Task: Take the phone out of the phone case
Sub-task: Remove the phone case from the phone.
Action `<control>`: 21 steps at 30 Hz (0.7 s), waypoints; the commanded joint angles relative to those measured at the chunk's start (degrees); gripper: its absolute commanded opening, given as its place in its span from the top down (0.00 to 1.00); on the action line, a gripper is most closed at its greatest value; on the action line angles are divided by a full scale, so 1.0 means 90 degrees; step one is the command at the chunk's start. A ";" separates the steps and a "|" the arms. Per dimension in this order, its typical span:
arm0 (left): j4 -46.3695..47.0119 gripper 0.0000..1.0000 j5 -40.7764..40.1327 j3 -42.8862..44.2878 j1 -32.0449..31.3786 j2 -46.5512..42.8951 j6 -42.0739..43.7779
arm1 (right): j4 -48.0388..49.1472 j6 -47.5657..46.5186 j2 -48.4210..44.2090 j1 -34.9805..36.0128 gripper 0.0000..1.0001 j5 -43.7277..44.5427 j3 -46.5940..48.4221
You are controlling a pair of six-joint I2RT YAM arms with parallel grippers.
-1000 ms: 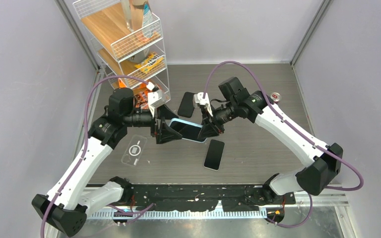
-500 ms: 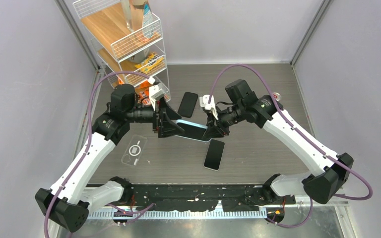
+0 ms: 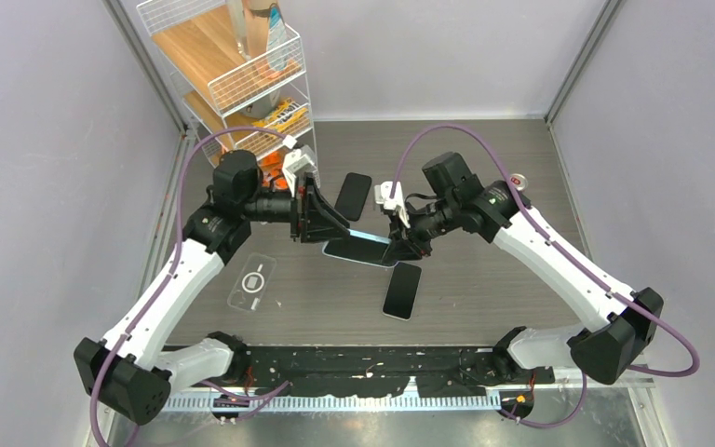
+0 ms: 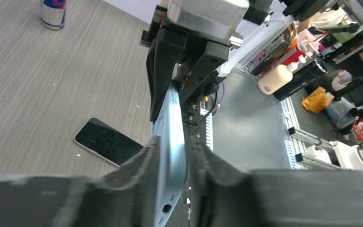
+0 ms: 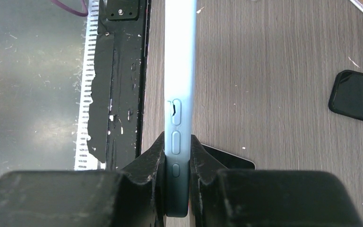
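Note:
A phone (image 3: 365, 250) with its dark screen up sits in a light blue phone case (image 3: 353, 234), held tilted above the table between both arms. At its left end my left gripper (image 3: 335, 237) is closing on the case. In the left wrist view both fingers close in on the case's thin edge (image 4: 172, 142), port end nearest the camera. The right gripper (image 3: 397, 248) is shut on the right end. In the right wrist view its fingers (image 5: 155, 153) pinch the case's button side (image 5: 178, 94).
A bare black phone (image 3: 402, 291) lies on the table just below the held one, and a second dark phone (image 3: 352, 196) lies behind it. A clear case (image 3: 253, 281) rests front left. A wire shelf rack (image 3: 242, 84) stands back left, a can (image 3: 519, 180) back right.
The left gripper's jaws went from wide open around the case's left end to nearly closed on it. The left arm shifted slightly toward the back; the right grip is unchanged.

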 commanded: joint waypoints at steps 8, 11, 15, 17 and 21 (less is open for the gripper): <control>0.1332 1.00 0.0515 -0.0172 0.0026 0.0302 -0.1108 | 0.0603 0.0002 -0.0475 0.0028 0.94 0.0105 -0.0054; 0.1973 1.00 0.0533 -0.0406 0.0025 0.0400 -0.1643 | 0.0622 0.0023 -0.0493 0.0030 0.95 0.0138 0.0001; 0.2746 1.00 0.0530 -0.0647 0.0026 0.0618 -0.2498 | 0.0620 0.0010 -0.0529 0.0031 0.95 0.0170 0.0115; 0.3120 1.00 0.0529 -0.0738 0.0023 0.0744 -0.2883 | 0.0608 -0.0012 -0.0554 0.0031 0.94 0.0228 0.0157; 0.3641 1.00 0.0448 -0.0868 0.0021 0.1005 -0.3460 | 0.0586 -0.0092 -0.0633 0.0047 0.94 0.0411 0.0216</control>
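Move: The phone in its light-blue case stands nearly on edge between the hands. Its middle lies about 5 cm right of the left hand and 5 cm below, roughly 1 cm back, and about 5 cm left of the right hand and 3 cm above, level fore and aft. Some 33 cm below the left hand, the bare phone lies 7 cm ahead and 14 cm right, the clear case 9 cm ahead and 25 cm left. The left fingers, still apart at first, shut early on the blue case at the phone's upper left corner and pinch its thin rim. Keeping that pinch, the left hand goes about 2 cm right and forward, sinking slightly late on, and rolls some 15 degrees, its top tipping forward. The right hand keeps its grip on the other end and drifts about 2 cm right and down. ##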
